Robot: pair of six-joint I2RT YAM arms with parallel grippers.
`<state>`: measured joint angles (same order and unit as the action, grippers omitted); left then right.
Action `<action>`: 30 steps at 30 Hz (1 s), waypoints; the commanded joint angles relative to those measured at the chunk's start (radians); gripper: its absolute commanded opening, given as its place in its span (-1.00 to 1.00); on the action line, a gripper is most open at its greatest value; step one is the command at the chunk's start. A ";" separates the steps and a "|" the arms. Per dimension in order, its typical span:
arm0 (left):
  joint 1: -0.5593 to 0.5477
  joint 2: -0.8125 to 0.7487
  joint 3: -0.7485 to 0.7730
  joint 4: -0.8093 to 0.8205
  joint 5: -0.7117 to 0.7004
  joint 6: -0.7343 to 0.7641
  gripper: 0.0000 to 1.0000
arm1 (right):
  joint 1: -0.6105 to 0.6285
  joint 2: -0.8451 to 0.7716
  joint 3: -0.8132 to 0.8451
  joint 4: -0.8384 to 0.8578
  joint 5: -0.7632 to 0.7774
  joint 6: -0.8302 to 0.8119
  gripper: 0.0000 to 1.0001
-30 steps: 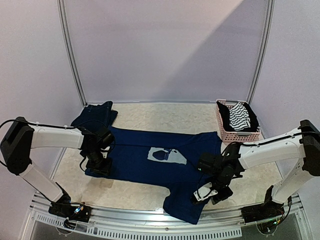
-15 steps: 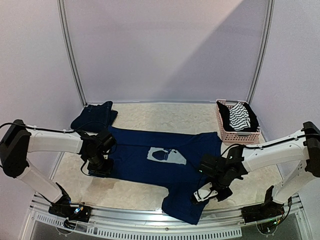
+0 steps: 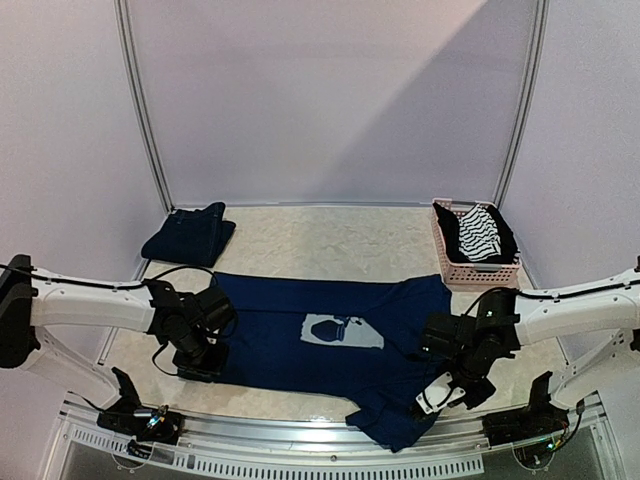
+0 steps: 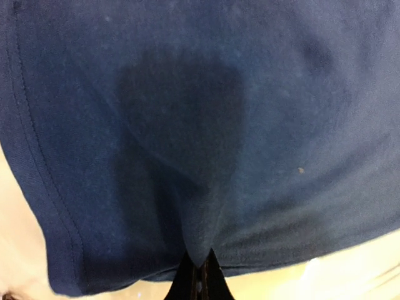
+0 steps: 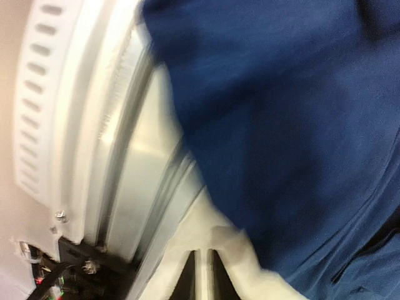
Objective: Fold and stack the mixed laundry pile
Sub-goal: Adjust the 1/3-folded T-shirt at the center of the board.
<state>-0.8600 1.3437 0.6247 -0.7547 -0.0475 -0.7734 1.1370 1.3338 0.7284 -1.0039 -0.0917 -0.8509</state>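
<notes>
The large navy T-shirt (image 3: 300, 335) lies spread across the table, its pale print (image 3: 342, 330) facing up. My left gripper (image 3: 203, 362) sits at the shirt's left edge. In the left wrist view it (image 4: 200, 278) is shut on a pinched ridge of navy cloth (image 4: 206, 156). My right gripper (image 3: 447, 392) is at the shirt's near right side, jaws together (image 5: 201, 275). Navy cloth (image 5: 294, 125) runs down right beside them, blurred. A folded dark denim piece (image 3: 190, 233) rests at the back left. The striped piece (image 3: 482, 232) lies in the basket.
A small pink basket (image 3: 450, 262) stands at the back right. The metal rail (image 3: 300, 442) of the table's near edge runs just below the shirt's hanging flap (image 3: 395, 430) and fills the left of the right wrist view (image 5: 94, 125).
Both grippers closed on the shirt's sides and pulled back toward the near edge. The whole shirt slid nearer, and its near flap shifted right.
</notes>
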 commanded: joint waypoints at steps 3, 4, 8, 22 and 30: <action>-0.026 -0.048 0.197 -0.273 -0.011 0.014 -0.51 | 0.001 -0.106 0.117 -0.150 0.002 -0.018 -0.36; -0.020 -0.040 0.259 -0.319 -0.041 0.041 -0.39 | -0.010 -0.117 0.150 -0.172 0.007 -0.031 -0.31; 0.054 0.029 0.474 -0.416 -0.115 0.166 -0.19 | -0.156 -0.086 0.316 -0.259 -0.069 -0.067 -0.28; 0.061 0.382 0.839 0.044 0.034 0.376 -0.20 | -0.720 0.220 0.541 -0.049 -0.542 0.135 -0.33; -0.046 0.528 0.799 0.166 0.011 0.249 -0.21 | -0.454 0.092 0.313 0.128 -0.219 0.189 -0.24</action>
<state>-0.8761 1.8442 1.4731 -0.6750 -0.0372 -0.4431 0.5430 1.4811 1.1225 -0.9760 -0.4816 -0.7059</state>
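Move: The T-shirt's grey print, which the left hand heads for, lies about 12 cm ahead of it and some 28 cm to its right, at fingertip height; the shirt's near-left corner is about 5 cm to that hand's left, level with it. For the right hand, the T-shirt's right end lies about 16 cm ahead and 5 cm left, some 3 cm lower. Counted from that hand, the loose sleeve is roughly 12 cm left and 1 cm back, and the print about 20 cm ahead and 22 cm left. The T-shirt's near-left edge is let go as the left fingers open; that hand rises about 14 cm, reaches forward, then swings some 20 cm right over the shirt towards the print, fingertips tipping forward and right. The right hand, already clear of the cloth, opens, rises and reaches forward over the shirt's right end, turning clockwise with its fingertips swinging left, then eases back and down. ##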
